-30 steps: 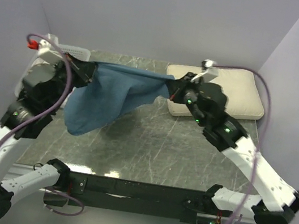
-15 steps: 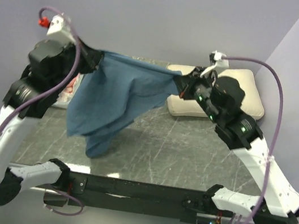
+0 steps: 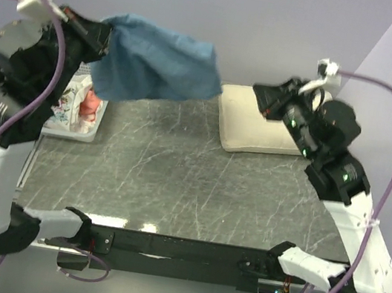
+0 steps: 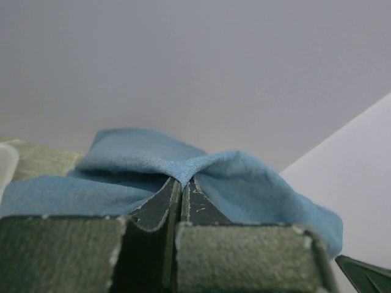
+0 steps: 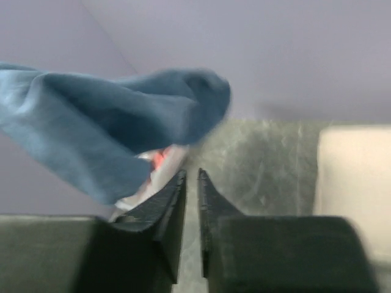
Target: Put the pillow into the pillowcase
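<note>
The blue pillowcase (image 3: 156, 68) hangs in the air at the back left, bunched, with my left gripper (image 3: 107, 40) shut on one edge of it. In the left wrist view the cloth (image 4: 183, 165) is pinched between the closed fingertips of the left gripper (image 4: 183, 180). The cream pillow (image 3: 256, 126) lies plain face up on the table at the back right. My right gripper (image 3: 266, 102) hovers over the pillow's far edge. In the right wrist view the right gripper (image 5: 190, 174) stands open by a narrow gap and holds nothing. There the pillowcase (image 5: 104, 128) hangs well ahead, with the pillow (image 5: 354, 177) at the right.
A white tray (image 3: 71, 129) with pink-patterned cloths sits at the table's left edge, under the raised left arm. Grey walls close in behind and on both sides. The dark marbled tabletop (image 3: 176, 173) stretches between the arms, with a black rail (image 3: 179, 249) along its near edge.
The right gripper has let go of the pillowcase and pulled back to the right. The left arm has swung up and left, carrying the pillowcase off the table.
</note>
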{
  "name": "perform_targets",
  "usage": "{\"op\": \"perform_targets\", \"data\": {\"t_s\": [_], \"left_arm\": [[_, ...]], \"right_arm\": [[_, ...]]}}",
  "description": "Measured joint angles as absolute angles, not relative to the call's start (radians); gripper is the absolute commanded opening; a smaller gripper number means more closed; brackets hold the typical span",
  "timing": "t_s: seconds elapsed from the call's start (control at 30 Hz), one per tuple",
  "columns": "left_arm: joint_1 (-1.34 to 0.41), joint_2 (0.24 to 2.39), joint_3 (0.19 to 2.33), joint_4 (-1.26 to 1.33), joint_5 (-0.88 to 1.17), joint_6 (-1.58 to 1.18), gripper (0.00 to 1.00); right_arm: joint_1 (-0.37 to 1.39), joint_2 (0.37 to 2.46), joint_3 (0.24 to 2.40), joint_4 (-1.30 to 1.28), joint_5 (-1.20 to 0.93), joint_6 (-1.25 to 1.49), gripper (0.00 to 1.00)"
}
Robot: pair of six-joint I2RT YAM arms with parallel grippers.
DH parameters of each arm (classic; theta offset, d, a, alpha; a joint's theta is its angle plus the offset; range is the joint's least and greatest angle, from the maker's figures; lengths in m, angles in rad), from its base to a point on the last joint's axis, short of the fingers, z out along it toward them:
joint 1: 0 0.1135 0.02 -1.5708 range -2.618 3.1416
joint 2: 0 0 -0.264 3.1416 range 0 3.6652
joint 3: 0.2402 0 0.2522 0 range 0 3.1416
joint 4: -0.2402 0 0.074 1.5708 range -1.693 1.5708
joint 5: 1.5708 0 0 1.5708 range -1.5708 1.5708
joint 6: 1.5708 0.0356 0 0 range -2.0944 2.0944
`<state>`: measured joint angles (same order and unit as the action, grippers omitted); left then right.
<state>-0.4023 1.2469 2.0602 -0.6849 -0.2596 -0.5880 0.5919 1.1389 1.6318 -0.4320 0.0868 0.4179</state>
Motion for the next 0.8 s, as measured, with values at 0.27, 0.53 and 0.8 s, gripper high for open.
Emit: {"op": "perform_targets", "data": {"t_s": [0.27, 0.53, 0.8], "left_arm": [[-0.387, 1.118, 1.387, -0.495, -0.157, -0.678, 0.69], [-0.388, 1.078, 0.818, -0.517, -0.183, -0.867, 0.81], [-0.388, 0.802, 0.783, -0.571, -0.438, -1.116, 0.87]], "right_arm": [[0.515, 1.112, 1.122, -0.342, 0.018, 0.485, 0.53], [0.756, 1.284, 0.728, -0.202, -0.047, 0.59, 0.66], [0.973, 1.364, 0.603, 0.023, 0.017, 0.733, 0.59]]}}
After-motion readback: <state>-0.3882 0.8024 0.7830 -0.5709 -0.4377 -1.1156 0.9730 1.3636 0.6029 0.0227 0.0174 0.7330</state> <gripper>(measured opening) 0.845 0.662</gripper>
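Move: The left hand, high up, holds the pillowcase bunched in its shut fingers. Most of the cloth floats some 11 cm to its right, 3 cm ahead and a few below. The bare table it will cover lies almost straight beneath, roughly 56 cm down; the basket is 10 cm farther out and 19 cm left, about 50 below. From the empty right hand, the pillowcase is about 20 cm left, 3 ahead and 3 higher; the pillow is 15 ahead, 15 right, 44 below. The left fingers let go of the pillowcase, opening wide as that hand plunges about 44 cm towards the table, tipping some 50 degrees down, then lifts back about 6 cm and edges left. The right hand, opening further, also sinks about 44 cm, nose tipping down, and in the later half sweeps back and left, roughly 11 cm each, to the pillowcase's near right corner. ##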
